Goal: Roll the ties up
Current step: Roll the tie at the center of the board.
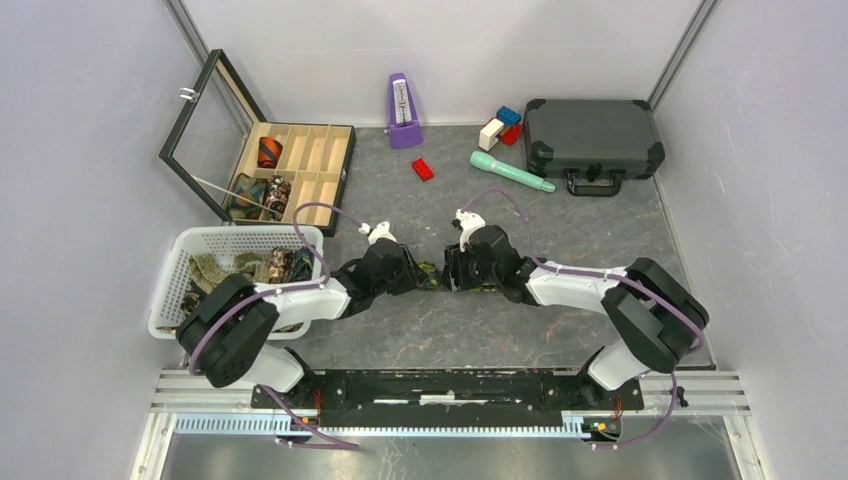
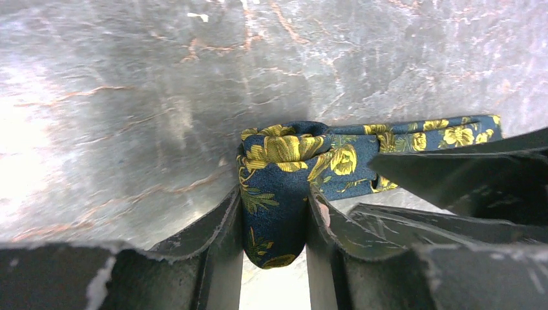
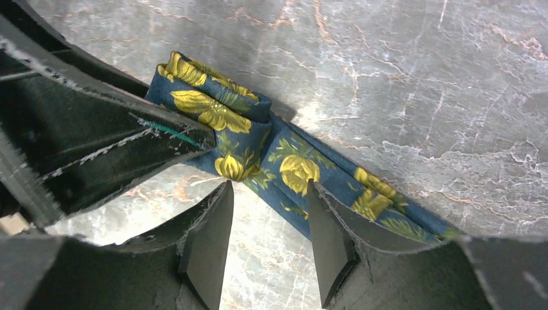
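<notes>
A navy tie [image 2: 284,161] with yellow flowers lies mid-table, partly coiled at one end. My left gripper [image 2: 274,203] is shut on that coiled end, the fabric pinched between both fingers. In the right wrist view the coil [image 3: 213,106] sits ahead and to the left, and the flat strip [image 3: 304,171] runs off to the lower right. My right gripper [image 3: 268,194] is open, its tips at the strip's near edge with some of the fabric between them. From above, the left gripper [image 1: 420,274] and right gripper [image 1: 452,272] meet tip to tip, and the tie [image 1: 433,270] barely shows between them.
A white basket [image 1: 240,235] of loose ties stands at the left. Behind it is an open wooden box [image 1: 310,165] holding rolled ties. At the back are a purple metronome [image 1: 403,110], a red block [image 1: 423,169], a teal tool [image 1: 510,170], small blocks [image 1: 500,128] and a grey case [image 1: 592,140].
</notes>
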Available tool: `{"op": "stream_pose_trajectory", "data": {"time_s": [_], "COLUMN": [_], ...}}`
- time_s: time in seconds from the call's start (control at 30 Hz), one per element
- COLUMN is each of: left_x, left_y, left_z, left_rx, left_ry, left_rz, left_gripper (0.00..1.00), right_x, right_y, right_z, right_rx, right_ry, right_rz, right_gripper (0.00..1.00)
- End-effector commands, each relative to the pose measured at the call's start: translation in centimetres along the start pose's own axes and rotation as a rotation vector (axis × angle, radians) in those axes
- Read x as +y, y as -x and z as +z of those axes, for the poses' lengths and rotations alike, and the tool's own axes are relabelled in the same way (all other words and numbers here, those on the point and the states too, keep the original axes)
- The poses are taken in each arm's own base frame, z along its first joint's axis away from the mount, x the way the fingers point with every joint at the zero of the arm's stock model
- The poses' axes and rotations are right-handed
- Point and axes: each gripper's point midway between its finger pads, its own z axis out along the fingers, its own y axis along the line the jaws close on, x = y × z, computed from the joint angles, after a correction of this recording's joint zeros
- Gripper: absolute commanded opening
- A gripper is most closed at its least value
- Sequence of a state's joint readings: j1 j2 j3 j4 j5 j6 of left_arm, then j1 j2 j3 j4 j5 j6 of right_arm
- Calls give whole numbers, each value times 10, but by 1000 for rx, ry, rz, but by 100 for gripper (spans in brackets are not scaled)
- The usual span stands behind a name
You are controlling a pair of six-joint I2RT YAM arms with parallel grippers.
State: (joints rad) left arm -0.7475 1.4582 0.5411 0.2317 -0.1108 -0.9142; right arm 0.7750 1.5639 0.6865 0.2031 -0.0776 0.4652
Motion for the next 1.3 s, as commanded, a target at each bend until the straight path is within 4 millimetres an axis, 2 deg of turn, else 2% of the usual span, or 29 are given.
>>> {"op": "stream_pose_trajectory", "data": {"time_s": [0.0, 0.2, 0.63, 0.87, 1.27], "left_x": [28, 48, 83, 90, 84], "left_y": [10, 20, 36, 39, 38], "left_z": [-19, -40, -76, -79, -71], "left_rx": [-20, -33, -28, -8, 13], "left_ry": [155, 290, 558, 675, 821], "left_rz": [117, 185, 344, 433, 602], "left_gripper": [25, 25, 24, 24, 24], "right_x": [21, 20, 6, -4, -21], "right_y": [27, 29, 14, 10, 9], "right_z": [-17, -26, -37, -41, -53], "right_rx": [-54, -77, -84, -87, -108], "right_ry": [63, 61, 24, 4, -27], "right_rz": [-27, -27, -21, -11, 8], "right_gripper": [53, 53, 52, 52, 51]}}
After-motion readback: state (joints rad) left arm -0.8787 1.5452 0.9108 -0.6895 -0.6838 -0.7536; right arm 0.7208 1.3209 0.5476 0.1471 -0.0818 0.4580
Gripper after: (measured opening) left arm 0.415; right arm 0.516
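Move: The left gripper already pinches the rolled end of the tie; the spot of bare table to take it to is about 11 cm left, 2 cm back and 2 cm down. The basket's middle lies some 35 cm left, level with this hand; the compartment box's middle is about 25 cm left and 20 cm ahead. From the right hand the rolled end is about 5 cm left, 1 cm ahead and 1 cm lower. Keep the left fingers shut on the rolled end and draw it left about 11 cm towards the basket, rolling the wrist some 50 degrees so the fingers swing from slanting rightwards to pointing more steeply down. Meanwhile raise the half-open right gripper about 3 cm, then shift it right along the flat strip, easing down slightly. ##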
